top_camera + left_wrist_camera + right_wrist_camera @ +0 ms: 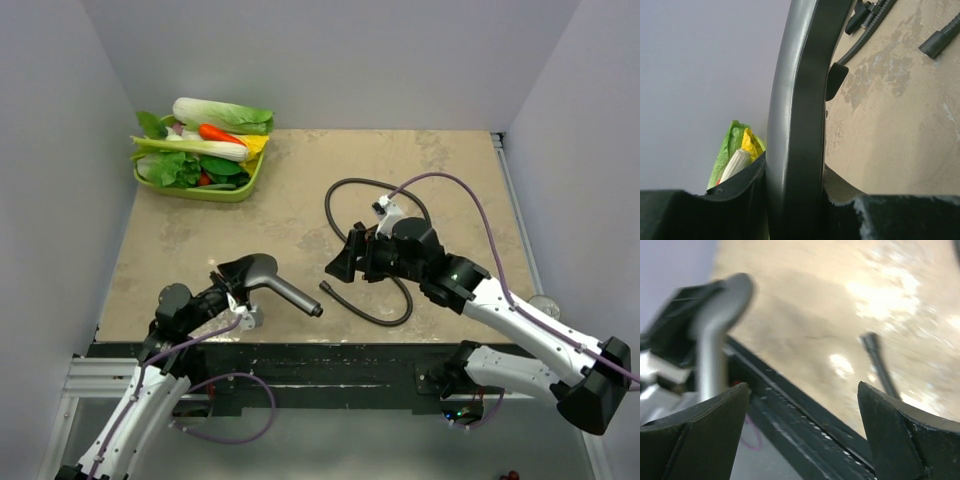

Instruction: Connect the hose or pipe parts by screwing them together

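My left gripper (238,290) is shut on the round head of the dark grey shower head (262,270), holding it off the table near the front left. Its short handle (298,298) points right and ends in a threaded tip. In the left wrist view the head's rim (795,100) stands upright between the jaws of the gripper (795,170). The thin dark hose (372,312) lies looped on the table, one end nut (326,287) just right of the handle tip. My right gripper (345,255) hovers open above that end with nothing between its fingers (802,390). The hose end (877,360) shows blurred beyond them.
A green tray (215,192) of toy vegetables stands at the back left corner. Purple cables (470,195) arch over the right arm. White walls close in on three sides. The table's dark front edge (330,350) runs just below the shower head.
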`<state>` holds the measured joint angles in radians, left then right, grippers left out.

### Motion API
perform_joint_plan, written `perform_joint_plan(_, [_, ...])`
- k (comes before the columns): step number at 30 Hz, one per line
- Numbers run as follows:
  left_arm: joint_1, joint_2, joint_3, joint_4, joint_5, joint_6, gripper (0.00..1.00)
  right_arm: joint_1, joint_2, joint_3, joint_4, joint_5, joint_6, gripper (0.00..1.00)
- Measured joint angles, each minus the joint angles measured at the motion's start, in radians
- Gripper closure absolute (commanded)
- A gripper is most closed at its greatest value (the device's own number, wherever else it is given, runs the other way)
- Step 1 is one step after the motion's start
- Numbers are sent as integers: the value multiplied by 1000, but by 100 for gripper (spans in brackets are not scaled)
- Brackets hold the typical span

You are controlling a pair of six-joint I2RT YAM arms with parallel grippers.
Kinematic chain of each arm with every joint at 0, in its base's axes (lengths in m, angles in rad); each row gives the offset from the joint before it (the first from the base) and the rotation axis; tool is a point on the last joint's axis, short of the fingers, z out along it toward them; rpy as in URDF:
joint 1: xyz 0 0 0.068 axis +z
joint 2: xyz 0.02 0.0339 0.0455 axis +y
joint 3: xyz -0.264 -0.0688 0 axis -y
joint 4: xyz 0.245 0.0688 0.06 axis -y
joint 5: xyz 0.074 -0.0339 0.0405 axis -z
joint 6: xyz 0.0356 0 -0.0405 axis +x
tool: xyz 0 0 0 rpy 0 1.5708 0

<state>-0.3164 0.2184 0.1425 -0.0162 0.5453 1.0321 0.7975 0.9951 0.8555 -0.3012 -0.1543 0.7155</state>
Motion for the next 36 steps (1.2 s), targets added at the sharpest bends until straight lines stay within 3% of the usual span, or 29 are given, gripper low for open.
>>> perform_joint_plan(11, [6,101,-88,137,-56,-1,100,0,209,-143,-75,165,6,23])
perform_joint_plan(15, [43,170,-102,240,-73,7,100,0,335,-120,-42,172,-46,26])
perform_joint_plan(22, [272,408,-102,452,-27,12,100,7,425,-97,71,168,-160,26])
perform_joint_plan(36, [285,602,-104,599,110,100,100,182,674,43,130,306,-358,34])
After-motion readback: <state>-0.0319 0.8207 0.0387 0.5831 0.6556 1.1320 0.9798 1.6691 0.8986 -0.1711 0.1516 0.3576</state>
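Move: The free hose end, with its dark collar, lies on the table about 4 cm ahead of the right hand, 3 cm to its left and some 22 cm below. The black tee fitting is roughly 13 cm farther out than that hose end and 8 cm to the right of it. The handle end of the shower head is about 8 cm back from the right hand, 6 cm left and 6 cm lower. From the left hand the hose end lies about 16 cm right, 2 cm ahead and 17 cm down. The free hose end is what the right hand drops to: it sinks about 20 cm, easing a little forward, swaying right and then left, and tips its fingers some 40 degrees steeper towards the table. The fingers narrow part-way but stay open around the collar's line. Meanwhile the left hand, still gripping the shower head, carries it forward, down and left, about 5–6 cm each way. ##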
